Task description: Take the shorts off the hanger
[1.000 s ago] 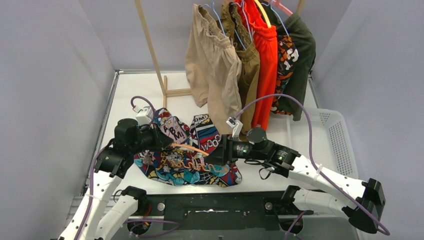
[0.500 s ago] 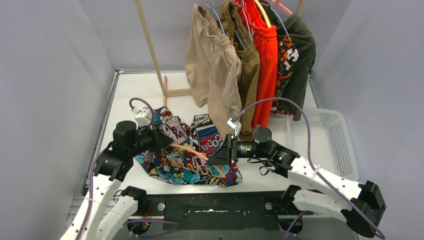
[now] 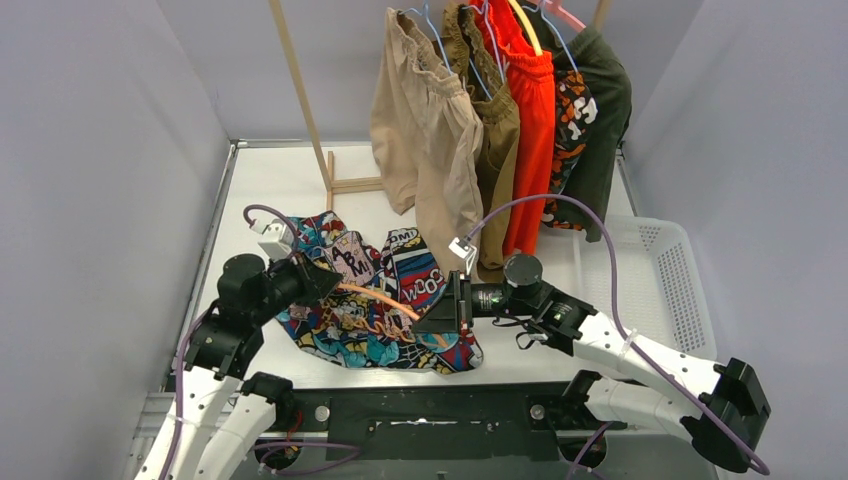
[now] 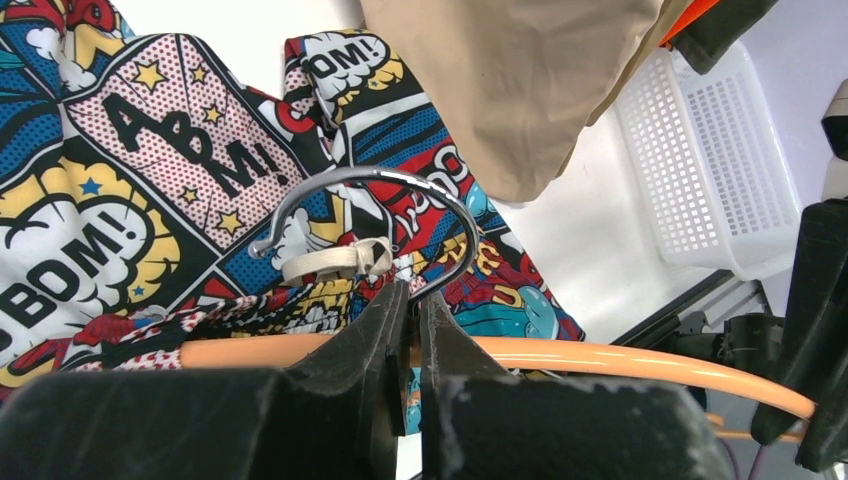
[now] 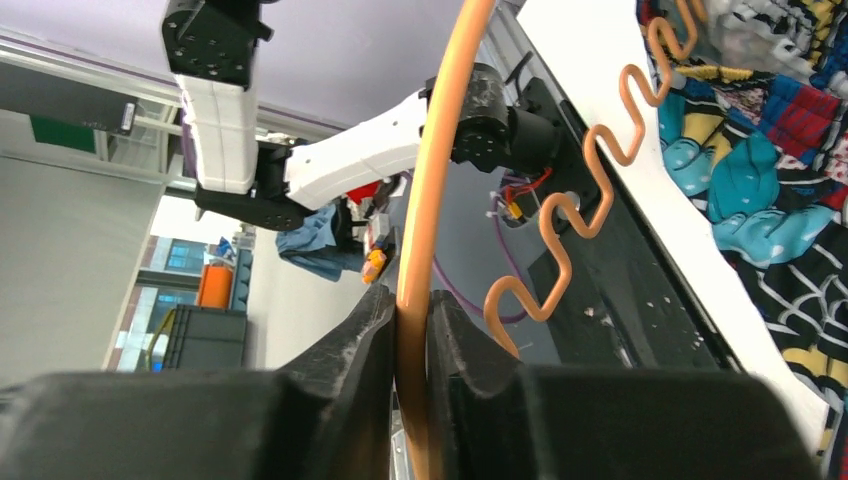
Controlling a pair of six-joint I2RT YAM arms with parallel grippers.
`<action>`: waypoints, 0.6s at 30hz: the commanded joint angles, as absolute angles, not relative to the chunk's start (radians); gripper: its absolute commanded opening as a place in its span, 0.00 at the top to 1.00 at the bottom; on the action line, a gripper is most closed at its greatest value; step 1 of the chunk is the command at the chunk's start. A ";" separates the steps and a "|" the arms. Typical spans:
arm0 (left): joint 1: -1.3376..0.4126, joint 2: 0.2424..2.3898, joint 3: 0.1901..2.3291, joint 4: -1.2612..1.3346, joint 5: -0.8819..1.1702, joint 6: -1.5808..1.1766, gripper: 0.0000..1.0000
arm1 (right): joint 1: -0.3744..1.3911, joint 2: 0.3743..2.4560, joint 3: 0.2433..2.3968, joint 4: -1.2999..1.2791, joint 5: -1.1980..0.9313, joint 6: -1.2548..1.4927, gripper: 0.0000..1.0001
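Observation:
The comic-print shorts lie crumpled on the table's near left, still threaded on an orange plastic hanger. My left gripper is shut on the stem of the hanger's metal hook, just above the orange bar; in the left wrist view the gripper pinches that stem, with a white drawstring beside it. My right gripper is shut on the hanger's orange arm; in the right wrist view its jaws press both sides of it. The wavy lower bar hangs free over the shorts.
A wooden rack at the back carries several more shorts: beige, brown, orange-red, camouflage, dark green. A white basket sits at the right, close to my right forearm.
My right gripper has closed onto the hanger's orange arm. The left arm has risen a little, taking the hook end with it.

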State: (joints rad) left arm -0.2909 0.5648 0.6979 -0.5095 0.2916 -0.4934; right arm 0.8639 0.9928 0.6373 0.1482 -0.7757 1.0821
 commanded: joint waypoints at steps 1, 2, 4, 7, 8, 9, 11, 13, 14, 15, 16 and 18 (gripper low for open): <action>-0.284 0.541 0.723 -0.406 0.237 -0.464 1.00 | 0.865 0.964 0.642 0.165 -0.749 1.081 0.99; -0.284 0.534 0.724 -0.407 0.227 -0.466 1.00 | 0.865 0.959 0.643 0.163 -0.736 1.078 1.00; -0.284 0.530 0.728 -0.418 0.213 -0.484 1.00 | 0.869 0.948 0.651 0.157 -0.711 1.055 1.00; -0.284 0.555 0.732 -0.430 0.256 -0.506 0.86 | 0.885 0.934 0.657 0.140 -0.656 1.031 1.00; -0.285 0.570 0.732 -0.431 0.290 -0.508 0.77 | 0.888 0.931 0.655 0.146 -0.651 1.036 1.00; -0.285 0.589 0.735 -0.435 0.325 -0.511 0.65 | 0.889 0.927 0.652 0.155 -0.652 1.043 1.00; -0.284 0.625 0.752 -0.451 0.383 -0.507 0.55 | 0.892 0.911 0.652 0.161 -0.647 1.045 1.00; -0.284 0.660 0.775 -0.481 0.409 -0.496 0.46 | 0.891 0.887 0.653 0.139 -0.622 1.045 1.00; -0.284 0.673 0.784 -0.497 0.416 -0.491 0.43 | 0.890 0.874 0.656 0.126 -0.611 1.042 1.00; -0.284 0.679 0.793 -0.507 0.428 -0.487 0.40 | 0.888 0.860 0.660 0.109 -0.603 1.037 1.00; -0.285 0.683 0.800 -0.513 0.433 -0.485 0.38 | 0.887 0.846 0.666 0.087 -0.590 1.030 1.00; -0.284 0.678 0.808 -0.523 0.433 -0.486 0.34 | 0.884 0.811 0.672 0.037 -0.558 1.015 1.00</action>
State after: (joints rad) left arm -0.2863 0.6891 0.7406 -0.5156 0.3729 -0.5083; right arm 0.8852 0.8848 0.6376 0.0711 -0.6380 1.0435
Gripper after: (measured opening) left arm 0.632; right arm 0.152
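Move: My left hand pinches the orange hanger at the foot of its hook, so the hanger's middle is right at those fingertips; from my right hand, shut on its right shoulder, that middle is about 10 cm ahead, 14 cm left and 2 cm lower. The shorts' middle lies some 4 cm ahead, 4 cm right and 19 cm below my left hand. The beige trousers' hem is about 10 cm ahead, 20 cm right and 12 cm down from it. I let go with my left hand, opening its fingers more than halfway around the hook's foot while that hand slips about 1.5 cm to the right and a little down, tipping its fingers downward. My right hand keeps its pinch on the hanger's shoulder, lifts about 1 cm, eases right and turns slightly clockwise. ##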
